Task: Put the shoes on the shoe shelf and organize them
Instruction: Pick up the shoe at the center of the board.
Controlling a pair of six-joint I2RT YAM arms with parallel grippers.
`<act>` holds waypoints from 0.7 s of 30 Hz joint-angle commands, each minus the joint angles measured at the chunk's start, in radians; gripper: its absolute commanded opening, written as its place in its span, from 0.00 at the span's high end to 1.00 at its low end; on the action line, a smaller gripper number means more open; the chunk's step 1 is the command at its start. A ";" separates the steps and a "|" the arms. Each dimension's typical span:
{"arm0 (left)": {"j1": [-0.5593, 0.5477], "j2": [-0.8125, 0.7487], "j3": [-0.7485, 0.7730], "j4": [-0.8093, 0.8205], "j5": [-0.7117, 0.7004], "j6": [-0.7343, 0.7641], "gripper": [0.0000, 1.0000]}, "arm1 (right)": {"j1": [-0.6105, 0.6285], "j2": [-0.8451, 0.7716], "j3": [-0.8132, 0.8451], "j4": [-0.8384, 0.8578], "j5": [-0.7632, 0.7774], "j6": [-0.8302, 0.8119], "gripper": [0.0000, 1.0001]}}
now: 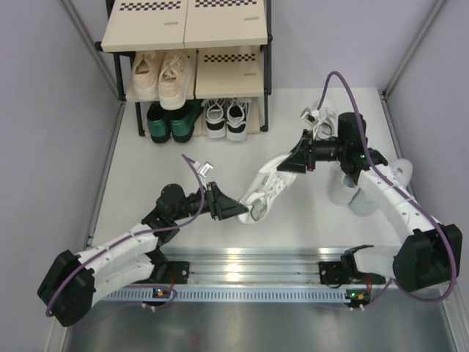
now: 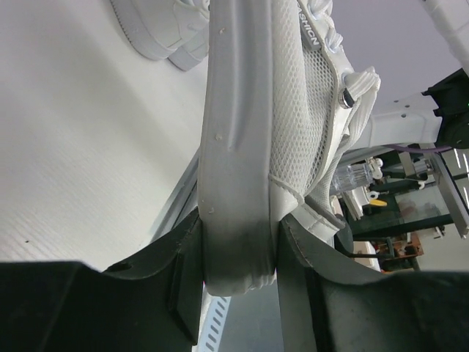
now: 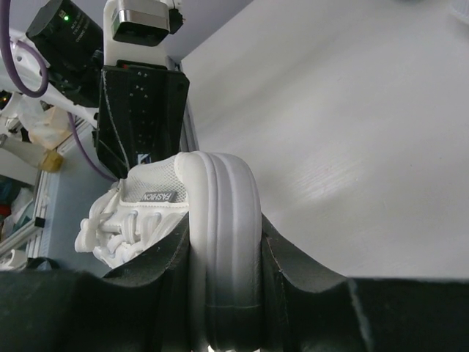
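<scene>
A white mesh sneaker [image 1: 265,189] is held between both grippers in the middle of the table. My left gripper [image 1: 242,211] is shut on one end of its sole [image 2: 238,183], the jaws pressing both sides. At the other end my right gripper [image 1: 289,163] is shut on the thick ribbed sole [image 3: 220,220]. The shoe shelf [image 1: 227,73] stands at the far left. Beige sneakers [image 1: 163,73] sit on its middle tier. Dark green shoes [image 1: 170,121] and black-and-white sneakers [image 1: 226,117] sit on the bottom tier.
Three more white shoes [image 1: 346,192] lie on the table at the right, partly under the right arm; the left wrist view shows two of them [image 2: 157,29]. Grey walls close in the left, right and back. A metal rail [image 1: 249,275] runs along the near edge.
</scene>
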 commanded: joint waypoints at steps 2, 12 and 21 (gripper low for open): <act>0.001 -0.017 0.019 0.077 -0.030 0.017 1.00 | 0.022 -0.017 0.033 0.032 -0.038 -0.011 1.00; 0.006 -0.181 -0.066 0.014 -0.149 0.000 1.00 | 0.002 -0.036 0.093 -0.166 0.089 -0.243 0.23; 0.017 -0.339 -0.116 -0.047 -0.244 -0.047 1.00 | -0.154 -0.048 0.127 -0.237 0.166 -0.318 0.07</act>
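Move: The white shoe hangs between both hands, the left on its heel, the right on its toe; its middle lies about 5 cm back, 6 cm left and 3 cm below the right hand. From that hand its mate stands roughly 28 cm ahead, 15 cm right, 20 cm down. For the left hand, the empty middle-shelf place is some 42 cm ahead and 5 cm left, near its height, with a beige shoe about 17 cm left of it. Right hand opens off the toe, retreating about 6 cm right and forward; left draws the shoe 3 cm left. ##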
